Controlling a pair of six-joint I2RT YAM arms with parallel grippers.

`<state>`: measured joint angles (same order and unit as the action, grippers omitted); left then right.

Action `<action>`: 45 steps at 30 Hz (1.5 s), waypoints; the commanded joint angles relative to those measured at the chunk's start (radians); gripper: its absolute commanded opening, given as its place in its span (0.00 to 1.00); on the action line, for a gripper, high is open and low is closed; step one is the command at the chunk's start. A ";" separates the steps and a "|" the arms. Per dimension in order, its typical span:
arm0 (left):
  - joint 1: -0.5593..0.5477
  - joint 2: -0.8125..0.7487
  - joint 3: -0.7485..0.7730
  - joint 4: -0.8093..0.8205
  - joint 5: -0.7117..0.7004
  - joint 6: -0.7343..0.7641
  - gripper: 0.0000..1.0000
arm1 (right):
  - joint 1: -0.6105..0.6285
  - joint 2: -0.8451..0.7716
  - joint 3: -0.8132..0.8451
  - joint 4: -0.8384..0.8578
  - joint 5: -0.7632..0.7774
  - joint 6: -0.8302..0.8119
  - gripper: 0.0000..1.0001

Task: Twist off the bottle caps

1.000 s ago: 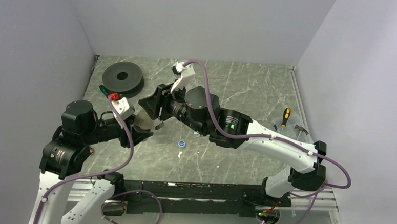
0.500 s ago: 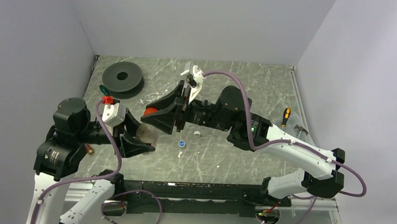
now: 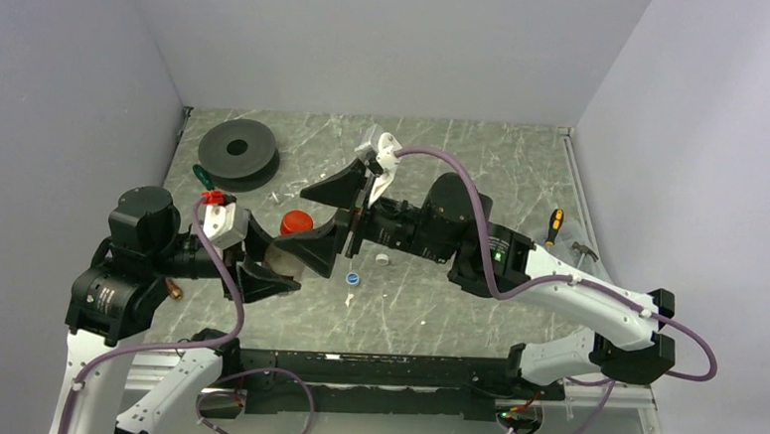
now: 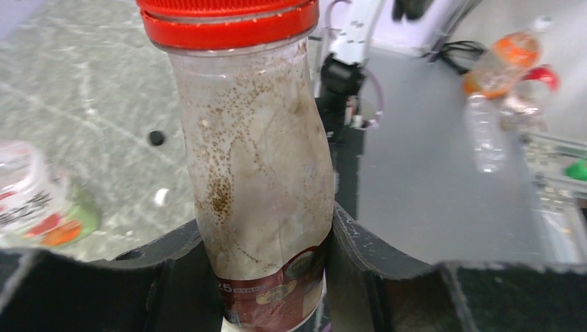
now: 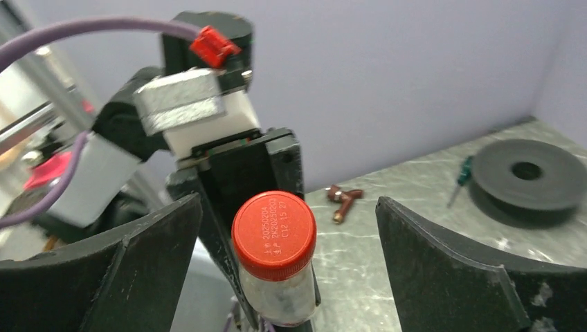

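Note:
My left gripper (image 3: 264,260) is shut on a small bottle (image 4: 256,180) with a red-brown label, holding it tilted above the table. Its red cap (image 5: 274,235) sits on the neck and also shows in the top view as the red cap (image 3: 296,222). My right gripper (image 5: 289,203) is open, one finger on each side of the cap and neither touching it. A blue cap (image 3: 353,277) and a white cap (image 3: 383,260) lie loose on the table below the right arm. A bottle with a green, white and orange label (image 4: 34,207) lies near the middle of the table.
A large black disc with a hole (image 3: 238,150) lies at the back left, a green-handled screwdriver (image 3: 201,175) beside it. An orange-handled screwdriver (image 3: 554,226) lies at the right edge. A small brown tool (image 5: 342,200) lies by the left arm.
My right gripper was shut over the cap and has sprung open, its fingers now apart on both sides. The cap stays on the bottle. The left arm has shifted slightly, still holding the bottle.

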<state>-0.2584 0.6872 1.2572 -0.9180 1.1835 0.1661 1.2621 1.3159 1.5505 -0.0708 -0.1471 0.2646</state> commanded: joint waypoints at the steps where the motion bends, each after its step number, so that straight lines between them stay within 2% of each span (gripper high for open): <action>1: 0.002 -0.018 -0.001 -0.008 -0.206 0.137 0.21 | 0.076 -0.034 0.018 -0.011 0.370 -0.030 1.00; 4: 0.001 -0.043 -0.039 0.040 -0.302 0.154 0.21 | 0.113 0.040 0.119 -0.113 0.508 -0.020 0.99; 9: 0.001 -0.052 -0.053 0.079 -0.376 0.150 0.20 | 0.118 0.140 0.255 -0.259 0.654 0.044 0.82; 16: 0.002 -0.057 -0.060 0.090 -0.377 0.136 0.20 | 0.118 0.175 0.278 -0.257 0.673 0.061 0.72; 22: 0.002 -0.064 -0.067 0.089 -0.372 0.133 0.19 | 0.112 0.140 0.208 -0.182 0.653 0.078 0.56; 33: 0.002 -0.068 -0.079 0.092 -0.362 0.111 0.19 | 0.101 0.117 0.161 -0.105 0.574 0.081 0.56; 35: 0.002 -0.070 -0.082 0.093 -0.356 0.109 0.19 | 0.102 0.113 0.150 -0.094 0.561 0.078 0.53; 40: 0.002 -0.067 -0.079 0.083 -0.325 0.105 0.19 | 0.101 0.088 0.113 -0.048 0.534 0.049 0.25; 45: 0.002 -0.049 -0.051 0.063 -0.213 0.080 0.18 | 0.090 0.057 0.091 -0.004 0.444 -0.009 0.00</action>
<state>-0.2581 0.6300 1.1748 -0.8627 0.8486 0.2749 1.3670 1.4414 1.6512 -0.1753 0.3721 0.3153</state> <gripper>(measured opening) 0.491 0.450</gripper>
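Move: The right hand stands open at the red cap: its middle is about 2 cm to that hand's left, 1 cm back and about level with the fingers. The bottle's body, still gripped by the left hand, is some 7 cm below, 4 cm left and 2 cm back; on the table a loose blue cap lies roughly 20 cm ahead, 4 cm right and 47 cm down. From the left hand, the red cap is about 11 cm up, 3 cm ahead and 3 cm right. The right fingers, wide open, close onto the sides of the red cap and pinch it anew, while that hand swings forward about 6 cm and down some 3 cm, turning nearly 30 degrees clockwise before easing back slightly. The left hand keeps its grip and carries the bottle forward about 6 cm, a little down and left, turning some 20 degrees counter-clockwise. ##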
